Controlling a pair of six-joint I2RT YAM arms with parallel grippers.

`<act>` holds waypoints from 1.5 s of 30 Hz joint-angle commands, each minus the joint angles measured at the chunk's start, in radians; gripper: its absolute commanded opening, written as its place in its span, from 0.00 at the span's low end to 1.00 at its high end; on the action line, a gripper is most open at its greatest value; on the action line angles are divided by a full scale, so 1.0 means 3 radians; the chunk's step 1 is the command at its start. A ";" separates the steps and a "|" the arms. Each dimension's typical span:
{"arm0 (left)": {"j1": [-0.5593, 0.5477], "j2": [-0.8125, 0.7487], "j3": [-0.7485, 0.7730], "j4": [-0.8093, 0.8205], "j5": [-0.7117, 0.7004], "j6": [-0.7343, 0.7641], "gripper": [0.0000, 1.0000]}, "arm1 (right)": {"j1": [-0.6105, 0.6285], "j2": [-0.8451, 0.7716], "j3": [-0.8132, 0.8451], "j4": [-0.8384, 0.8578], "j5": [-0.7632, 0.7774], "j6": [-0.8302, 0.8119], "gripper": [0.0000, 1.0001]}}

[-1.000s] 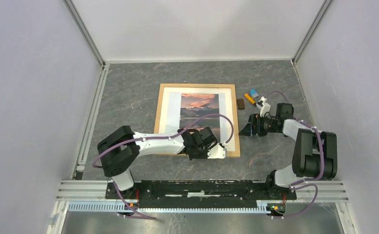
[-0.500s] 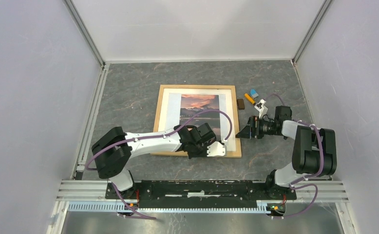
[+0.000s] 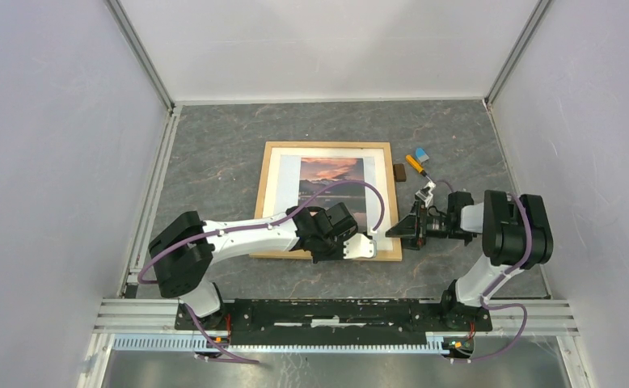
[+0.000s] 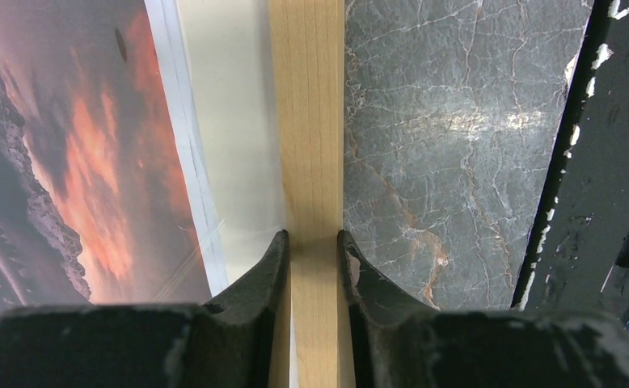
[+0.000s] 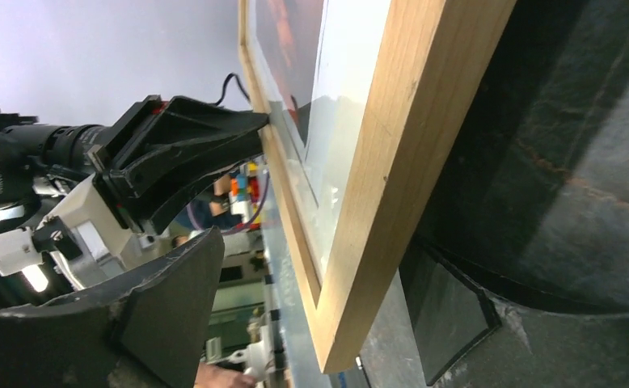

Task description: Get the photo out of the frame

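Note:
The frame [image 3: 327,145] lies on the table, its near side lifted slightly, with the photo [image 3: 327,174] facing up inside it. My left gripper [image 3: 373,245] is shut on the frame's near rim, near the middle of that rim. In the left wrist view one finger presses each side of the light-wood rim [image 4: 307,121], with the photo [image 4: 69,162] to the left of the left gripper [image 4: 311,242]. My right gripper [image 3: 400,230] is open and turned sideways at the frame's near right corner. In the right wrist view the frame's corner [image 5: 408,121] sits between the jaws of the right gripper [image 5: 315,242] without touching them.
A small brown block [image 3: 398,171], an orange pen [image 3: 414,164] and a blue item [image 3: 421,153] lie just right of the frame's far right corner. Pale walls close in the table on three sides. The black base rail [image 3: 335,311] runs along the near edge.
My right gripper has moved toward me along the frame's right side to the near right corner. The left gripper keeps its grip and has lifted the frame's near side slightly.

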 commanded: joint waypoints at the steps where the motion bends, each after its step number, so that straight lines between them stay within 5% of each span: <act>1: -0.0001 -0.0176 0.0123 0.0119 0.0149 -0.0145 0.02 | 0.0133 0.0292 -0.0146 0.0254 0.0259 0.0113 0.84; 14: -0.0003 -0.0151 0.0072 0.0302 0.0259 -0.0162 0.09 | 0.0282 0.0463 -0.0016 0.0331 0.0204 0.0154 0.48; 20: 0.0032 -0.0216 0.0077 0.0282 0.0192 -0.0263 0.48 | 0.0283 0.0285 -0.0002 0.0213 0.0212 0.0105 0.20; 26: 0.0139 -0.0476 0.0048 0.0240 0.0200 -0.0364 0.75 | 0.0282 0.0124 0.0110 -0.0105 0.0253 -0.0079 0.00; 30: 0.0429 -0.0764 0.0106 0.0238 0.0291 -0.0554 1.00 | 0.0282 0.0018 0.0365 -0.0618 0.0332 -0.0449 0.00; 45: 0.2110 -0.0893 0.1320 -0.0244 0.0173 -0.1300 1.00 | 0.0507 -0.0228 0.2083 -0.1403 0.1047 -0.0817 0.00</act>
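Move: The right hand's open fingers already straddle the frame's right rail near its near corner; the spot to grip is some 2 cm left, 1 cm back and 2 cm below. From this hand the photo's middle lies about 17 cm left and 11 cm ahead, the dark block about 17 cm ahead and 2 cm right. The left hand still pinches the near rail right at its fingertips; the right rail's grip spot lies some 17 cm right and 3 cm ahead of it. The right fingers shut on the frame's right rail by its near corner, after easing about 2 cm left, back and down, while the left hand holds the near rail almost still. The left fingers then open wide and let go; that hand climbs some 18 cm, swinging forward and somewhat left over the frame with a counter-clockwise turn, as the right, keeping its pinch, lifts the rail up and forward. ##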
